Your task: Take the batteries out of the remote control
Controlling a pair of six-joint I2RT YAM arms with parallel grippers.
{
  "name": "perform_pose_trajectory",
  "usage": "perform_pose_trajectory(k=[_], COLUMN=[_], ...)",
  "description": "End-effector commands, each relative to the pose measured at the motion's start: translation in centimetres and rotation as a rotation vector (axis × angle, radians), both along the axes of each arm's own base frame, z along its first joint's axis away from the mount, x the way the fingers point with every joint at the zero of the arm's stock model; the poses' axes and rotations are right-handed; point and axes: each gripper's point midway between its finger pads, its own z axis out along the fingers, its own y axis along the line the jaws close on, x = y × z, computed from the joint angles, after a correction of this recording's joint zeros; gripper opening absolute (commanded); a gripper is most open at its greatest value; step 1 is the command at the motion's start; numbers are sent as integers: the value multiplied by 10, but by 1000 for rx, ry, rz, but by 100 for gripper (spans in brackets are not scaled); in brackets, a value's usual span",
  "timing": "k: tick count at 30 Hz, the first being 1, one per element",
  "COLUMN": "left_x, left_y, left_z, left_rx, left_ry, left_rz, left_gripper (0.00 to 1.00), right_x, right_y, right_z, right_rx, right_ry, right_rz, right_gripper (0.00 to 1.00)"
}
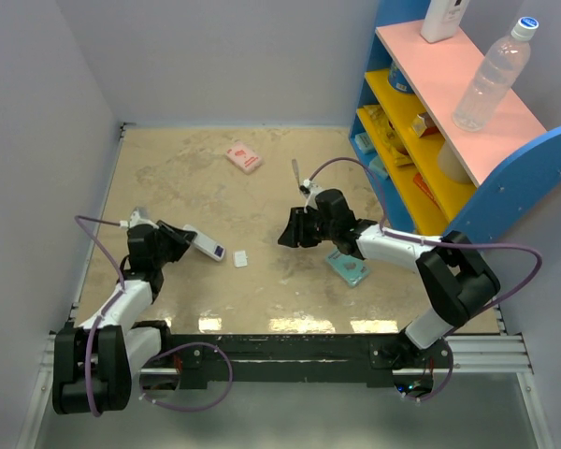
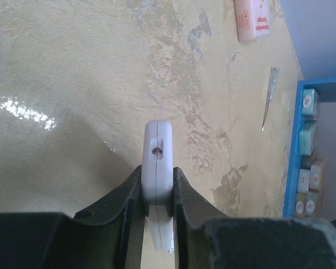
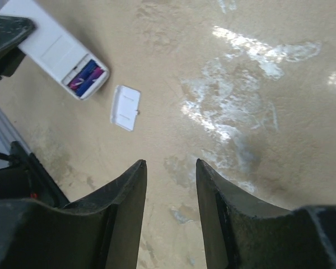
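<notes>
The white remote control (image 1: 204,245) lies angled at the left of the table, and my left gripper (image 1: 180,239) is shut on its sides. The left wrist view shows its rounded end (image 2: 157,162) sticking out between the black fingers. In the right wrist view the remote control (image 3: 50,42) has its compartment uncovered, with blue and purple batteries (image 3: 85,75) inside. A small white cover (image 3: 125,107) lies loose on the table beside it (image 1: 240,257). My right gripper (image 3: 171,163) hangs open and empty above bare table, to the right of the cover (image 1: 286,234).
A teal flat box (image 1: 348,268) lies under the right arm. A pink packet (image 1: 243,156) and a thin stick (image 1: 295,171) lie farther back. The blue shelf unit (image 1: 467,112) with boxes and a bottle (image 1: 491,75) stands at the right.
</notes>
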Motion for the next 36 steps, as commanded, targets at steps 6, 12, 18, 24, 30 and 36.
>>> perform_pose_trajectory(k=[6,12,18,24,30,36], left_x=[-33,-43,-57,-51,-34,-25], left_y=[9,16,22,10,-12,-20], left_z=[-40,-43,-36,-14,9,47], left_rx=[0,12,0,-7,52,145], left_ry=[180,248,319,294,185,37], left_rz=[74,124,188,97,-154,-293], left_gripper=[51,59,80,86,80,80], right_x=[45,71,111,159,206,247], right_y=[-35,-51,-71,-62,-61,-50], right_z=[23,33,37,43,19,-11], right_rx=[-225,-363,-555,-663,-699,-657], right_ry=[-183,-262,-310,-334,-297,-236], right_rz=[-140,-157,-194,-217,-290,-350], right_gripper=[45,45,47,48,46,44])
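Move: From the right hand, the screwdriver lies about 23 cm ahead, 4 cm right and 8 cm below. The pink packet is about 5 cm farther out than it and 14 cm to its left. The left hand still grips the remote control near one end. The table spot for the remote is some 6 cm below that hand, 2 cm back and 3 cm right, with the battery cover 3 cm back, 11 cm right and also 6 cm below. Back about 5 cm and down about 4, the left hand opens wide and lets go of the remote on the table, then rises clear, turning clockwise. Meanwhile the right hand sweeps forward some 22 cm and a little right towards the screwdriver, dipping slightly, lifting, then sinking as its wrist rolls to point the half-open fingers steeply down over the shaft, with no visible touch. ##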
